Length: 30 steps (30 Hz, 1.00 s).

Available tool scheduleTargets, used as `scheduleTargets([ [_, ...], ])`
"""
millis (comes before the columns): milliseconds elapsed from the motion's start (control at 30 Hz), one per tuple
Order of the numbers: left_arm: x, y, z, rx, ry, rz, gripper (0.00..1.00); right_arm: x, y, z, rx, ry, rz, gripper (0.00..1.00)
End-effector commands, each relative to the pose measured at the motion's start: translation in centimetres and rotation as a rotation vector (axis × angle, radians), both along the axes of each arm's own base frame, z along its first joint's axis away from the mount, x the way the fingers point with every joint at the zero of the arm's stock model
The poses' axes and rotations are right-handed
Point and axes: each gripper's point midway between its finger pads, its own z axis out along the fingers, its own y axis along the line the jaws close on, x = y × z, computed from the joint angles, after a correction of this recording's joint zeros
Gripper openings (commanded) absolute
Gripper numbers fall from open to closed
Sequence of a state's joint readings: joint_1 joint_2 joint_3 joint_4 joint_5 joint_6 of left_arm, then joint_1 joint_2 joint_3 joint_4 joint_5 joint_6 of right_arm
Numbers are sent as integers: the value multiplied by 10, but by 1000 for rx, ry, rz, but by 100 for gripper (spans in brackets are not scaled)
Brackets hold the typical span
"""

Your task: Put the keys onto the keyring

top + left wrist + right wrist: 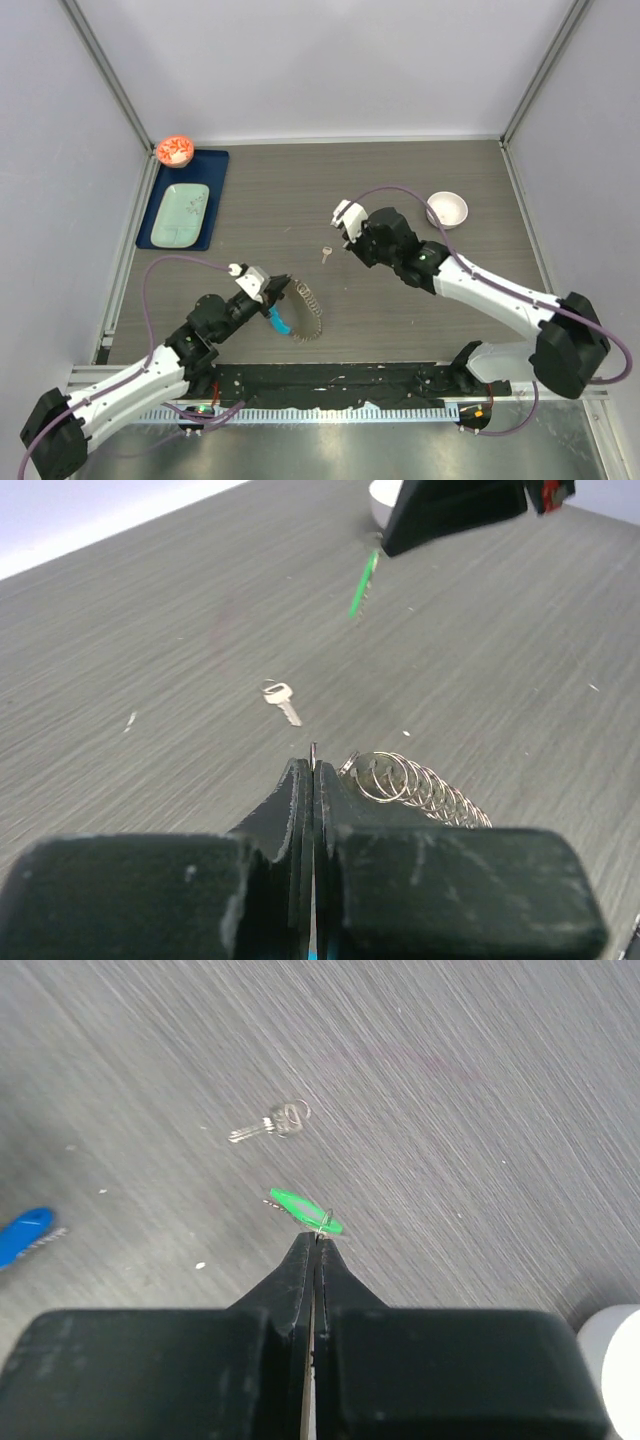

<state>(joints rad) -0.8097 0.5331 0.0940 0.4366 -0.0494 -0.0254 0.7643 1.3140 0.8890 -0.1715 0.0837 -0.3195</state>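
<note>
The keyring (pixel 308 310) is a coil of silvery chain with a light-blue strap (pixel 279 322), held up over the near middle of the table. My left gripper (pixel 281 291) is shut on one end of it; in the left wrist view a thin metal ring pokes out between the shut fingertips (pixel 314 763), with the chain (pixel 420 786) trailing to the right. My right gripper (pixel 352 238) is shut on the small ring of the green-headed key (pixel 306 1212) and holds it above the table; this key also shows in the left wrist view (pixel 363 582). The silver key (pixel 326 254) lies flat on the table between the grippers.
A white bowl (pixel 447 209) stands at the back right, behind the right arm. A blue tray (pixel 183 214) with a pale green plate lies at the back left, with a small orange bowl (pixel 175 151) behind it. Metal frame posts stand at the table's sides.
</note>
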Motion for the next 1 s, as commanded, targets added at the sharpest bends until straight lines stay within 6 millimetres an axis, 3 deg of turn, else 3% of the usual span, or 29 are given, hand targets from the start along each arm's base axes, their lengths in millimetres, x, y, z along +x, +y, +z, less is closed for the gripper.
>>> scheduleTargets([
  [0,-10,-24,41,-77,-115,-142,0,-26,12,31,152,22,84,1],
  [167,-16,-37,54,-50,-185,-225,0,-50,14,64,244,-5,175,1],
  [400,-24,-54,72,-21,-273,-335,0,-85,19,82,300,31,332,1],
  [600,-38,-72,77,-8,-298,-477,0,-109,17,71,262,125,418,1],
  [767,-48,-90,67,27,-272,-605,0,-122,14,70,258,157,456,1],
  [967,-51,-102,69,26,-258,-675,0,-136,11,70,272,194,492,1],
])
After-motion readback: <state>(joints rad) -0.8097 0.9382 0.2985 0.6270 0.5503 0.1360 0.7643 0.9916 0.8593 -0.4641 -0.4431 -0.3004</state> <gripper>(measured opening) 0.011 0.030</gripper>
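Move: The keyring's wire end, pinched in the left fingertips, lies about 9 cm back and 14 cm left of the right hand, roughly level with it. The green tag, held by its ring in the right fingers, is some 8 cm ahead, 14 cm right and 2 cm below the left hand. From the right hand, the loose key on the table is about 4 cm ahead, 7 cm left and 13 cm down. The green tag, still pinched by its ring, is carried back about 12 cm by the right hand, rising then sinking partway while turning counter-clockwise. The left hand keeps the keyring pinched and brings its wire end some 9 cm right and half as far back, dipping slightly before rising, as it swings about 35 degrees clockwise to face the tag. Both grips stay shut. ##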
